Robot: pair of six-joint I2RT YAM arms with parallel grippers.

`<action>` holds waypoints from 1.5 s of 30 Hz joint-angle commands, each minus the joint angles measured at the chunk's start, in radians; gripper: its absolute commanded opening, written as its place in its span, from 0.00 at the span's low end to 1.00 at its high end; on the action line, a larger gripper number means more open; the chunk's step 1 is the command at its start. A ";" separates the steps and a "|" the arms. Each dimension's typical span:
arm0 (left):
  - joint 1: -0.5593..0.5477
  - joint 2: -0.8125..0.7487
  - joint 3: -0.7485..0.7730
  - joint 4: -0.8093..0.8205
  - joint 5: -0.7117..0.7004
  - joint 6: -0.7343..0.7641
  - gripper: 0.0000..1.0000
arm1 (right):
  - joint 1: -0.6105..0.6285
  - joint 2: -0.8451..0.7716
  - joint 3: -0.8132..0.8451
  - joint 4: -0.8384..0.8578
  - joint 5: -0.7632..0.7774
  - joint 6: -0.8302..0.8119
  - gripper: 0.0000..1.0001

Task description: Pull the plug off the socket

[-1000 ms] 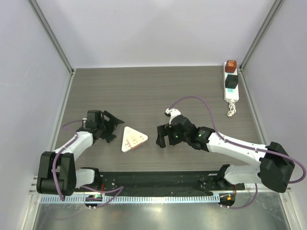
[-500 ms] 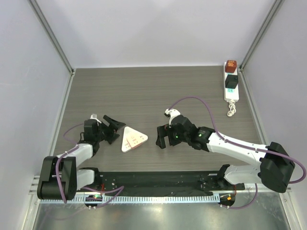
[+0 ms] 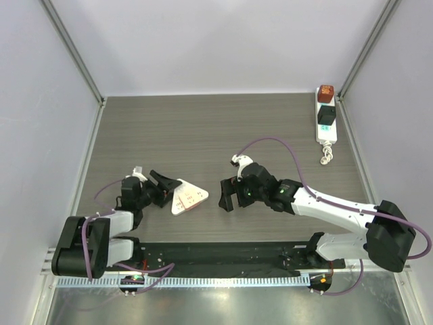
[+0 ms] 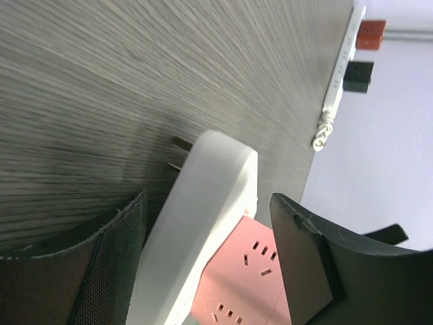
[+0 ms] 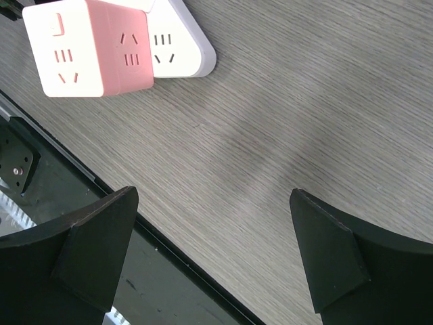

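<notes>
A long white power strip lies at the far right edge with a red-brown plug (image 3: 326, 92) and a black plug (image 3: 327, 114) in it; its knotted cord (image 3: 327, 156) trails toward me. The left wrist view shows the socket (image 4: 336, 81) between the jaws. My left gripper (image 3: 172, 184) is open, at the socket. Its jaws straddle a corner of the socket, a white triangular plate (image 4: 203, 217) carrying a pink outlet cube (image 4: 250, 271). My right gripper (image 3: 229, 195) is open and empty just right of the plate (image 5: 177, 47).
Two metal prongs (image 4: 179, 145) stick out from under the plate's far edge. The black base rail (image 3: 216, 254) runs along the near table edge, close under the right gripper (image 5: 213, 196). Grey walls and metal posts (image 3: 74, 57) close in the table on three sides.
My left gripper has swung toward me and to the right, onto the plate's left corner, and its jaws have narrowed around it. The right arm has barely moved.
</notes>
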 commanded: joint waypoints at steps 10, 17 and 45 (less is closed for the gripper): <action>-0.070 0.105 -0.051 0.169 0.015 0.000 0.64 | 0.007 0.035 0.001 0.066 -0.028 0.005 1.00; -0.163 0.239 -0.051 0.340 -0.011 -0.058 0.48 | 0.085 0.108 0.096 0.063 0.020 -0.015 1.00; -0.352 0.826 -0.099 0.985 -0.166 -0.101 0.00 | 0.120 0.280 0.287 -0.082 0.101 -0.313 0.94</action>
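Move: The socket's left edge already sits between the left gripper's open fingers; the socket's middle is about 5 cm to that hand's right and 1 cm back, roughly level. The plug on its face lies about 6 cm right, 1 cm back and some 3 cm above. From the right hand, the plug is about 11 cm left, 1 cm forward and 4 cm below, with the socket beneath it, about 12 cm left, 1 cm forward and 7 cm down. Close the left gripper over the socket's edge until it pinches it, one finger on the back, one on the face, while taking it about 9 cm right and slightly down, turning clockwise. Meanwhile swing the open right gripper left some 6 cm, then ease partly back right while pushing forward about 3 cm, tilting the fingers up and rolling the hand's left side down, to bracket the plug. ##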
